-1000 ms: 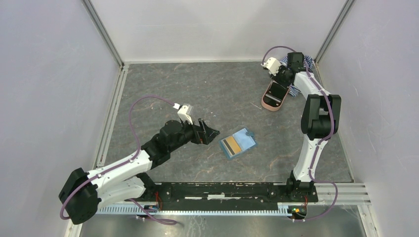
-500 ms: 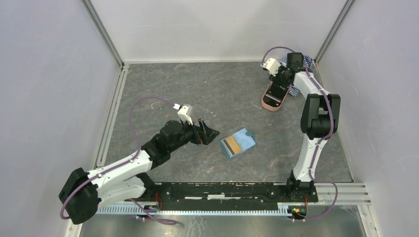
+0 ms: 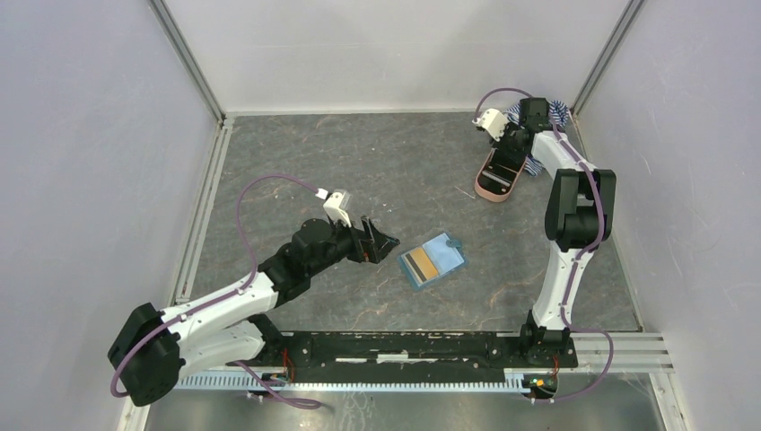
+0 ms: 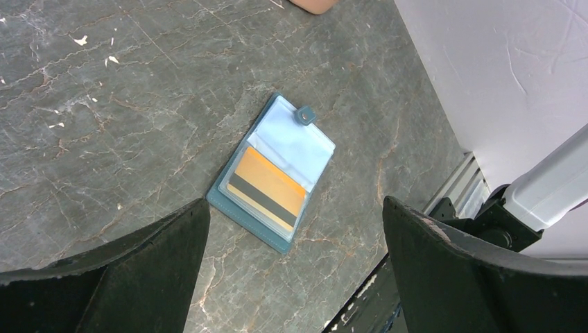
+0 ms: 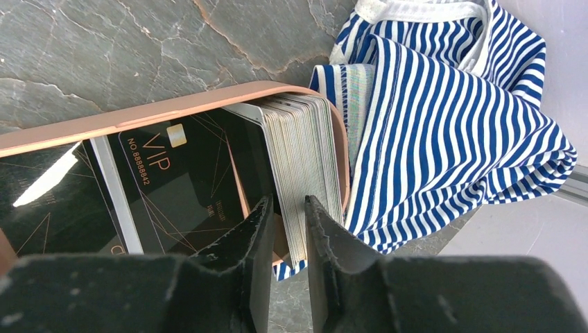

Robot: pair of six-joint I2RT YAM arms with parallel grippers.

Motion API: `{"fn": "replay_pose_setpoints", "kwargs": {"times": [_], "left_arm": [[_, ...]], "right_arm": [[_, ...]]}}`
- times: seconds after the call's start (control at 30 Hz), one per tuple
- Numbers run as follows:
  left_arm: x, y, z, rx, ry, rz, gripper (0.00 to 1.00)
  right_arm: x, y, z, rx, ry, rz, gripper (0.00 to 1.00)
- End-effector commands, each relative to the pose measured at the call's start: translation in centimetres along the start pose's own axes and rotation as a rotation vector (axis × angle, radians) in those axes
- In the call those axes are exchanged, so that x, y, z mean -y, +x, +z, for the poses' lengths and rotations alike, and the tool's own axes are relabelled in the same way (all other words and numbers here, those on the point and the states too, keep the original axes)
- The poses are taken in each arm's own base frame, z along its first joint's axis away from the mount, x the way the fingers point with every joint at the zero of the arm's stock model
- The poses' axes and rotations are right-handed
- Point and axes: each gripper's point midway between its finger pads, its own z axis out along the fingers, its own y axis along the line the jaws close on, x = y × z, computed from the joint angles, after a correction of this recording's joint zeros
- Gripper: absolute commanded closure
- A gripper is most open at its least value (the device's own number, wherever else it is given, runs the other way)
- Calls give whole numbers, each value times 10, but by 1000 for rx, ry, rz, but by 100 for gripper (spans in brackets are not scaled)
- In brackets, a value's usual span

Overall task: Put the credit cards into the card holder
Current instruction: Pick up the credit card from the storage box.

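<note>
The teal card holder [image 3: 432, 260] lies open flat on the table, with a tan-gold credit card [image 4: 267, 189] with a dark stripe in its clear pocket. My left gripper [image 3: 381, 235] hovers just left of it, wide open and empty; the holder [image 4: 291, 142] shows beyond the jaws [image 4: 295, 208]. At the far right my right gripper [image 3: 504, 153] reaches down into the pink case [image 3: 494, 184]. A stack of credit cards [image 5: 305, 139] stands on edge in the case's end, and the narrow jaws [image 5: 288, 201] are closing on the left part of the stack. A black VIP card [image 5: 180, 173] lies flat in the case.
A blue-white striped cloth [image 5: 444, 104] is bunched against the pink case [image 5: 139, 114] in the back right corner [image 3: 552, 112]. The enclosure walls stand close behind and to the right. The arm bases' black rail [image 3: 404, 346] runs along the near edge.
The right jaws widened a little and then narrowed again over the card stack, with the wrist shifting slightly. The left arm and the card holder have not moved.
</note>
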Motion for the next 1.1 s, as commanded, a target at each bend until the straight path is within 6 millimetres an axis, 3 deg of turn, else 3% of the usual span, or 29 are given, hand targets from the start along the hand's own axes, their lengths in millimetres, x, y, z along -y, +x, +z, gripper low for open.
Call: {"fn": "replay_pose_setpoints", "kwargs": {"times": [0.0,0.1,0.33,0.53,0.83,1.07], "left_arm": [[8,-11,0,41,28,-44,0],[8,-11,0,41,28,-44,0],[8,-11,0,39,30,-45,0],[9,-11,0,40,33,-46,0],[9,-11,0,40,34,-48,0],[11,-9,1,34,44,-54,0]], "right_arm": [[14,-6,-6,12,46,-14,76],[21,-12,-15,33,73,-20,81],[32,-23,-32,61,102,-26,82],[25,-24,-31,70,76,-20,84],[18,-30,-40,110,41,-13,100],[13,-27,-42,120,12,16,100]]}}
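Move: The right hand is just over the storage box's far compartment; the middle of its upright credit card stack lies about 2 cm ahead, 1 cm left and 2 cm below. The flat VIP card in the middle compartment is some 5 cm back and 5 cm left, 5 cm lower. The striped cloth's middle lies about 9 cm ahead, 3 cm right and 5 cm down. From the left hand the stack is roughly 34 cm ahead, 35 cm right, 11 cm lower. The right hand rises about 2 cm off the card stack, fingers closing fully from a third open, apparently empty. ##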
